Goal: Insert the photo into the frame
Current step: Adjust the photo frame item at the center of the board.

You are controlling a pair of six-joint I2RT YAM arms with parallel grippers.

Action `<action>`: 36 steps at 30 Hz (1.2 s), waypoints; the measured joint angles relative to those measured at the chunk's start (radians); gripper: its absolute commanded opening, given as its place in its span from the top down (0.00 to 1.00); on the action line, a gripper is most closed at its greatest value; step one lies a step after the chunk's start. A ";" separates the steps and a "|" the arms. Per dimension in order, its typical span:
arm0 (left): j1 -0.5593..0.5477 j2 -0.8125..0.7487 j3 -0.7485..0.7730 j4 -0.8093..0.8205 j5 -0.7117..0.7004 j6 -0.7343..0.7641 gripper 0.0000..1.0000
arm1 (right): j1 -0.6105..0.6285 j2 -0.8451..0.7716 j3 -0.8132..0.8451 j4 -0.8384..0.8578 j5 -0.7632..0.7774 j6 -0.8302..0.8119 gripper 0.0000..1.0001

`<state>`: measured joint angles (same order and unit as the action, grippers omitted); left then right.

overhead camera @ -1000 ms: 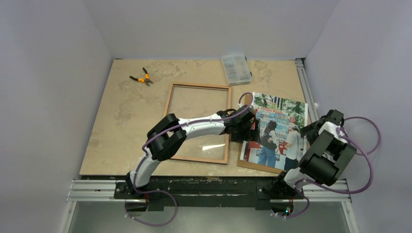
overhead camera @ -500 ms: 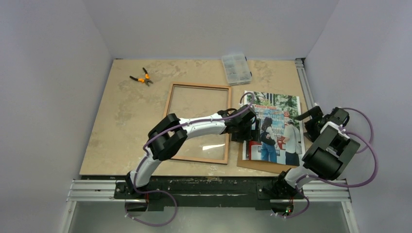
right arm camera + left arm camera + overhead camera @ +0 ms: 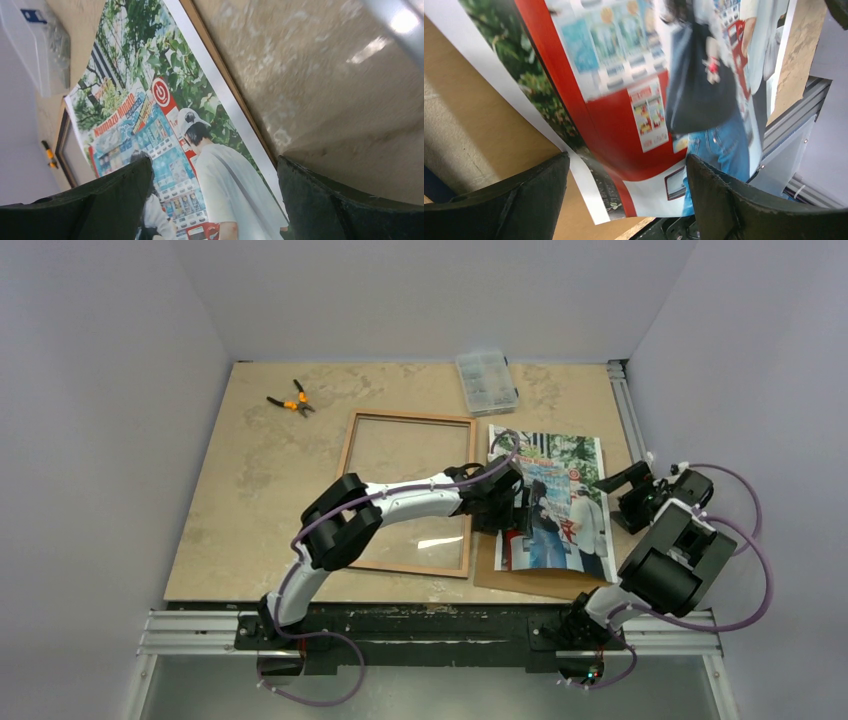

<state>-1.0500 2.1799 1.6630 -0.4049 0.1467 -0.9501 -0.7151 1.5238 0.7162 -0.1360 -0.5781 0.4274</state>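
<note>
The photo (image 3: 565, 455) lies picture-side up on a plain brown board (image 3: 520, 578), just right of the frame (image 3: 343, 475). The frame lies flat with its wood-brown rails up and a clear pane inside. My left gripper (image 3: 517, 508) is open at the photo's left edge. In the left wrist view the photo (image 3: 624, 100) bows upward, and its near corner sits between the spread fingers of the left gripper (image 3: 628, 159). My right gripper (image 3: 615, 498) is open at the photo's right edge. Seen from the right wrist, the right gripper (image 3: 214, 161) straddles that edge of the photo (image 3: 135, 100) without closing on it.
A clear plastic parts case (image 3: 487, 382) stands behind the photo, near the back wall. Orange-handled pliers (image 3: 290, 400) lie at the back left. A metal rail (image 3: 625, 410) runs along the table's right edge, close to the right arm.
The photo has slid left and turned straighter over the board, and it looks bowed. The right gripper has moved in and away from me along the photo's right edge. The left gripper has hardly moved.
</note>
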 measured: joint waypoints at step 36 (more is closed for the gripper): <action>0.070 -0.435 -0.286 0.057 -0.109 0.048 0.16 | 0.080 -0.127 -0.087 -0.198 -0.164 0.008 0.08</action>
<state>-0.9798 1.7447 1.3773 -0.3477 0.0380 -0.9024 -0.6350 1.3972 0.6296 -0.3340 -0.7418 0.4358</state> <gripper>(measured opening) 0.843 0.927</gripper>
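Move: The photo on its backing board lies under both hands, its top some 3 cm below each hand point: its middle is about 13 cm to the right hand's left, straight ahead-level, and about 10 cm right of and 5 cm ahead of the left hand. The empty frame's middle is roughly 24 cm left of the left hand and 8 cm ahead. The clear storage box stands about 37 cm ahead of the left hand and 5 cm to its left. Push the right hand about 8 cm left, drawing back some 3 cm early on, its outer finger kept against the board's right edge, rolling about 12 degrees so its left side rises; keep both grippers open. Ease the left hand left over the photo's left margin, lift it clear by about 13 cm, then swing on left as it starts down again. ##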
